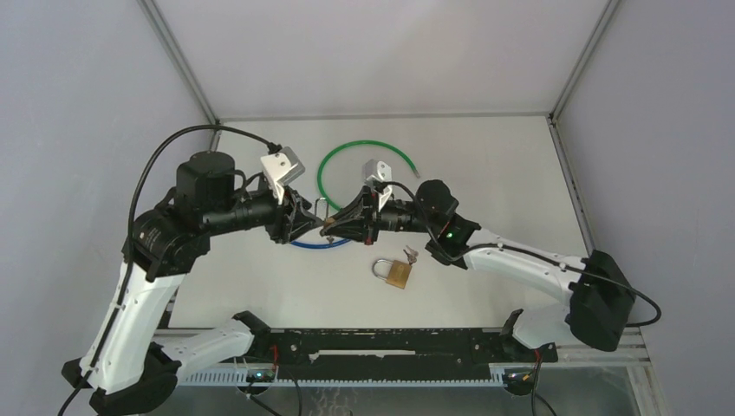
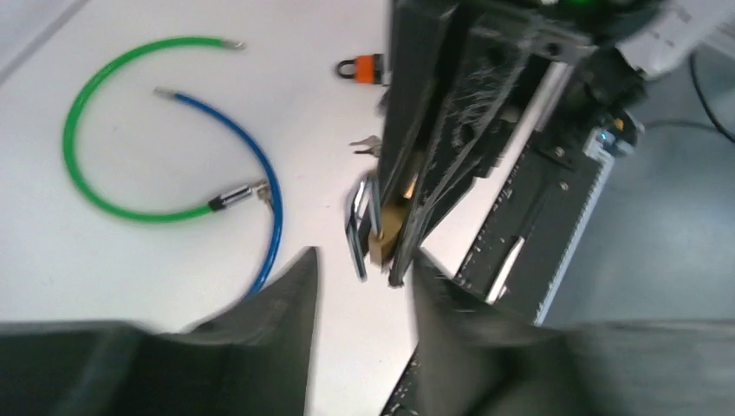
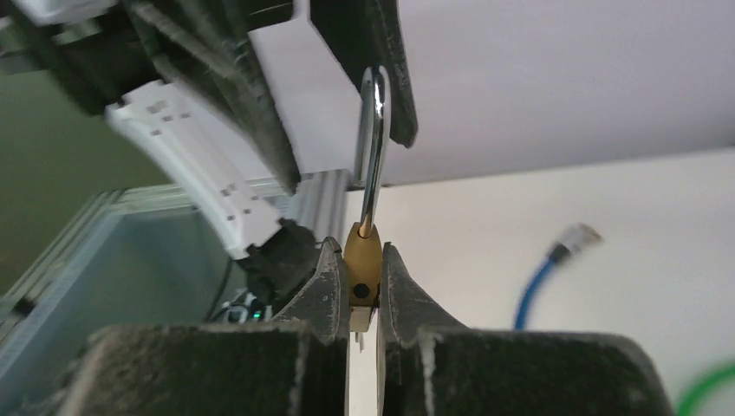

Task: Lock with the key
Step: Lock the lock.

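Observation:
My right gripper is shut on the body of a brass padlock, which it holds above the table. The steel shackle points upwards. My left gripper stands open just short of that padlock; nothing is between its fingers. From above, the two grippers meet tip to tip, left and right, with the padlock at the junction. Small silver keys lie on the table to the right.
A second brass padlock lies on the table beside the keys. A green cable loop lies behind the grippers and a blue cable under them. The black rail runs along the near edge.

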Tool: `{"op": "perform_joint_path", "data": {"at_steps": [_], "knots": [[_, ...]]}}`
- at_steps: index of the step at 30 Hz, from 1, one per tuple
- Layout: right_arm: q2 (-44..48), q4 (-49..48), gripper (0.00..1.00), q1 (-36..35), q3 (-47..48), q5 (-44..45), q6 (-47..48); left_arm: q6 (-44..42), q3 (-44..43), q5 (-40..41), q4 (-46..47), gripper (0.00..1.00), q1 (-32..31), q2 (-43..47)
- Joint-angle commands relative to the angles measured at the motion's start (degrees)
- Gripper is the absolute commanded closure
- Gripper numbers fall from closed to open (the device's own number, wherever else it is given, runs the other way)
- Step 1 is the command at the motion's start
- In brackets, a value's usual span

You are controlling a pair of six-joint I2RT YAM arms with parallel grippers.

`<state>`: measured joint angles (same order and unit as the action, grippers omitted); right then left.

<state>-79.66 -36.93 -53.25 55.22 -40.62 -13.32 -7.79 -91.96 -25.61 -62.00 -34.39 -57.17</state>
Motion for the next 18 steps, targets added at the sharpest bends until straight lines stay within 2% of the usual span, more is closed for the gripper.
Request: {"op": "perform_joint_path", "data": {"at_steps": [1,3,4,7,11,15,18], "knots": [[8.0,17.1,1.00,-2.4,2.3,27.5,6.6,0.2,4.0,13.2,8.7,0.45,-0.3,4.7],[9.8,21.8,1.00,-4.2,2.3,39.4,7.4,-0.1,3.7,17.2,12.9,0.41,-0.3,6.4],[10.3,23.0,1.00,-5.3,2.3,44.6,7.9,-0.1,2.9,16.9,14.1,0.43,-0.3,6.7],[10.7,24.2,1.00,-8.6,2.3,54.2,10.5,5.7,2.2,9.8,14.4,0.46,-0.5,5.1],[10.0,23.5,1.00,-10.5,2.7,57.7,12.3,15.9,6.0,4.9,16.6,0.39,-3.5,2.7],[8.5,25.0,1.00,-12.5,4.6,59.1,13.2,21.7,5.8,5.8,19.7,0.30,-5.3,-0.2],[8.0,25.2,1.00,-13.5,5.2,58.8,15.0,23.4,5.6,8.2,20.1,0.29,-6.3,-2.8]]}}
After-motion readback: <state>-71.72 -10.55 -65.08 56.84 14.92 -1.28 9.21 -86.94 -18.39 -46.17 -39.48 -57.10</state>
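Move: The small brass lock is in the right gripper's fingertips, about 1 cm left of that hand point, open shackle up. From the left hand, the lock's body lies some 3 cm right, 1 cm ahead and 3 cm below, with the left fingertips close around the shackle. On the table, about 36 cm below the left hand, the large padlock lies some 14 cm right and 4 cm ahead, the loose keys about 17 cm right and 10 cm ahead. Carry the pinched lock with the right gripper about 6 cm forward, somewhat right and finally down, swinging it clockwise some 45 degrees. Open the left gripper wider to clear the shackle, easing forward and left, then lift it and sweep back right some 5 cm after the departing lock, tilting its right side up slightly. ##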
